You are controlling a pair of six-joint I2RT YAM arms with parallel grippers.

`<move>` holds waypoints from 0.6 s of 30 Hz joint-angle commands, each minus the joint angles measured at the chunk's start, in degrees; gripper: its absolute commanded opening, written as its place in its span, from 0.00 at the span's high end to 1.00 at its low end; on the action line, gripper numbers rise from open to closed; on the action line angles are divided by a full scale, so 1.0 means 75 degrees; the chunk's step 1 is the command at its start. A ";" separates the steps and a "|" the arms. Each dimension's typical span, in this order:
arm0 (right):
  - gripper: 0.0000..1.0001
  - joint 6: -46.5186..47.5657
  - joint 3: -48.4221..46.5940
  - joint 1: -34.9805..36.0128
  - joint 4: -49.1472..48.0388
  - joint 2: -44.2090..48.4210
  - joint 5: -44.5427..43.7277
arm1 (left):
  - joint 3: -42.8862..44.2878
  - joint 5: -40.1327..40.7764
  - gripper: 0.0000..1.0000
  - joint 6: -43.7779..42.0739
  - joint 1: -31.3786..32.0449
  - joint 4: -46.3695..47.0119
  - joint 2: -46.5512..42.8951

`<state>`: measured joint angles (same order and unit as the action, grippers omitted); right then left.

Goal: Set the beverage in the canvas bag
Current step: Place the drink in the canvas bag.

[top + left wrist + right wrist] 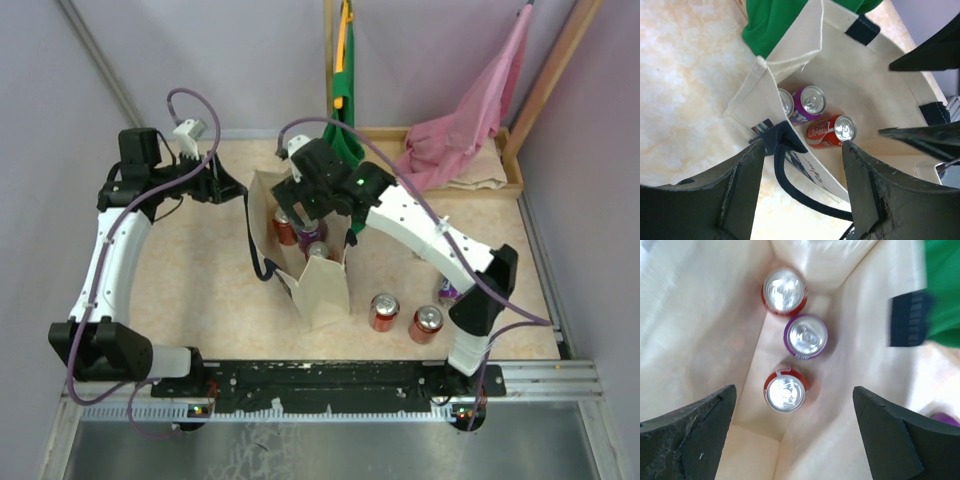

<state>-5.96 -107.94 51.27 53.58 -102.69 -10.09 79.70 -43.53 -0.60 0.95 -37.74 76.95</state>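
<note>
The cream canvas bag (322, 290) stands open mid-table with navy straps. Inside it stand a red can (785, 392), a purple can (806, 336) and another red can (785, 290). My right gripper (794, 395) hovers over the bag's mouth (306, 208), jaws wide open and empty, the nearest red can straight below. My left gripper (802, 145) is open at the bag's left rim (228, 187); the bag's wall and a navy strap (790, 185) pass between its fingers without being pinched. In the left wrist view one red can (832, 132) looks tilted.
Two red cans (384, 312) (426, 324) stand on the table right of the bag, and a purple can (447, 291) is half hidden behind my right arm. A green cloth bag (345, 130) and a pink cloth bag (470, 120) hang at the back over a wooden tray (512, 180).
</note>
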 commanded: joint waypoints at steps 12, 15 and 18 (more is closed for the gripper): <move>0.01 -0.2924 -0.0461 -0.1960 0.0555 0.2417 -0.3075 | 0.5729 0.0670 0.30 -0.3769 0.3922 -0.2250 0.2140; 0.01 -0.3925 0.0674 -0.2576 0.1272 0.3306 -0.3117 | 0.5717 0.1101 0.29 -0.5217 0.5221 -0.2922 0.2507; 0.01 -0.4955 0.1904 -0.3048 0.1650 0.4345 -0.3029 | 0.5249 0.1241 0.28 -0.5853 0.6167 -0.2889 0.2577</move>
<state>-28.49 -101.71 30.81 56.95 -79.79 -31.09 121.69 -37.30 -31.66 40.25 -51.81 94.59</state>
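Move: The nearer-lying purple can is about 31 cm right of the open right hand, 2 cm ahead and 20 below; the other lying purple can is 38 right, 9 back. The red can just placed in the bag lies 18 cm below, 4 back, 2 right. For the left hand, the standing left-hand red can is about 32 cm right, 20 back, 23 below, the right-hand red can 42 right, 23 back, and the bag's new red can 17 right, 7 back. The red can just placed stays behind in the bag as the open right hand climbs about 16 cm clear, then swings some 22 cm right towards the lying purple can, starting to sink and turning about 50 degrees clockwise. The left hand, also open, rises and then sweeps right and somewhat back over the bag towards the standing red cans, turning clockwise. ##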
